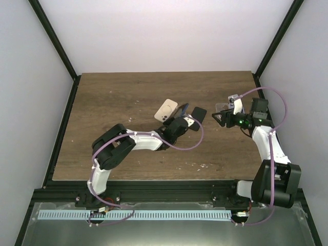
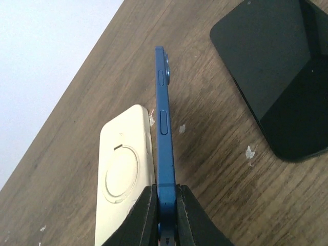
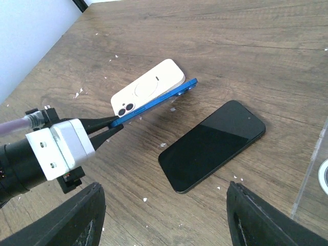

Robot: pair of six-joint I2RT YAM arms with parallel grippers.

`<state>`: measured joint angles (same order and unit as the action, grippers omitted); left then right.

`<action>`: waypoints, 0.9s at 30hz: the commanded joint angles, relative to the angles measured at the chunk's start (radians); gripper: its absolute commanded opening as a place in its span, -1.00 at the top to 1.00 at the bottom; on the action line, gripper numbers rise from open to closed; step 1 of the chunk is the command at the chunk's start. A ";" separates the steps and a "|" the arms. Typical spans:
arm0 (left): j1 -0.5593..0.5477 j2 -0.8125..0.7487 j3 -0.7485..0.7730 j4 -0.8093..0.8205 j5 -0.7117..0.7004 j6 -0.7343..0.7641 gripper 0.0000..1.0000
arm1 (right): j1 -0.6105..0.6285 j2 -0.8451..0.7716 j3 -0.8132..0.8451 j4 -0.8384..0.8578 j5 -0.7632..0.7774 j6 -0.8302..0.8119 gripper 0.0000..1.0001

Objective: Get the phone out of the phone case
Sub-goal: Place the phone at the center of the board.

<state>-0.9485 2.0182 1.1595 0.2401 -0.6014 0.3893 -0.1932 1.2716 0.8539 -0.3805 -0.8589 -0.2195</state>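
Observation:
My left gripper (image 2: 165, 210) is shut on the bottom end of a blue phone (image 2: 164, 128) and holds it on its edge, side buttons up, over the table. It shows from the side in the right wrist view (image 3: 97, 130), with the blue phone (image 3: 159, 101) tilted. A cream phone case (image 2: 123, 174) with a ring mark lies flat just left of the blue phone, and camera lenses show at its near corner (image 3: 125, 108). My right gripper (image 3: 166, 220) is open and empty, above the table to the right of a black phone (image 3: 212, 144).
The black phone (image 1: 199, 114) lies screen up on the wooden table (image 1: 128, 92), right of the blue phone. A clear plastic piece (image 3: 312, 174) stands at the right by my right gripper. Small white flecks dot the wood. Black frame posts line the table's sides.

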 commanded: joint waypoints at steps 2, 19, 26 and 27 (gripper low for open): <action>-0.002 0.049 0.025 -0.033 0.007 0.048 0.90 | -0.001 -0.016 0.032 -0.003 0.011 -0.012 -0.31; -0.055 0.120 0.030 -0.137 0.038 -0.055 0.26 | -0.002 0.008 0.039 -0.013 -0.005 -0.008 -0.31; -0.036 -0.027 0.038 -0.291 0.152 -0.143 -0.15 | -0.002 0.012 0.042 -0.016 -0.008 -0.008 -0.31; -0.026 -0.059 0.035 -0.326 0.191 -0.167 -0.20 | -0.002 0.011 0.043 -0.017 -0.008 -0.008 -0.31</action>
<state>-0.9966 2.0708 1.1912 0.0746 -0.5400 0.3084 -0.1932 1.2911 0.8555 -0.3817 -0.8528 -0.2199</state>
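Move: The left gripper holds the blue phone by its near end, standing on its long edge. The spot where it is to lie is centred about 6 cm ahead, 4 cm right and 7 cm below. The cream phone lies about 10 cm ahead and 3 cm left, the black phone about 5 cm ahead and 15 cm right, both as far below. From the right gripper that spot is some 16 cm ahead, 20 cm left and 17 cm down. Let the blue phone go with the left gripper: start parting the fingers as the hand begins to sink, and go down about 5 cm while drawing back some 3 cm from the phone's near end. Then stay low and spread the fingers to over half open, fingertips tipping slightly further down and the hand easing up about 1 cm at the end. ##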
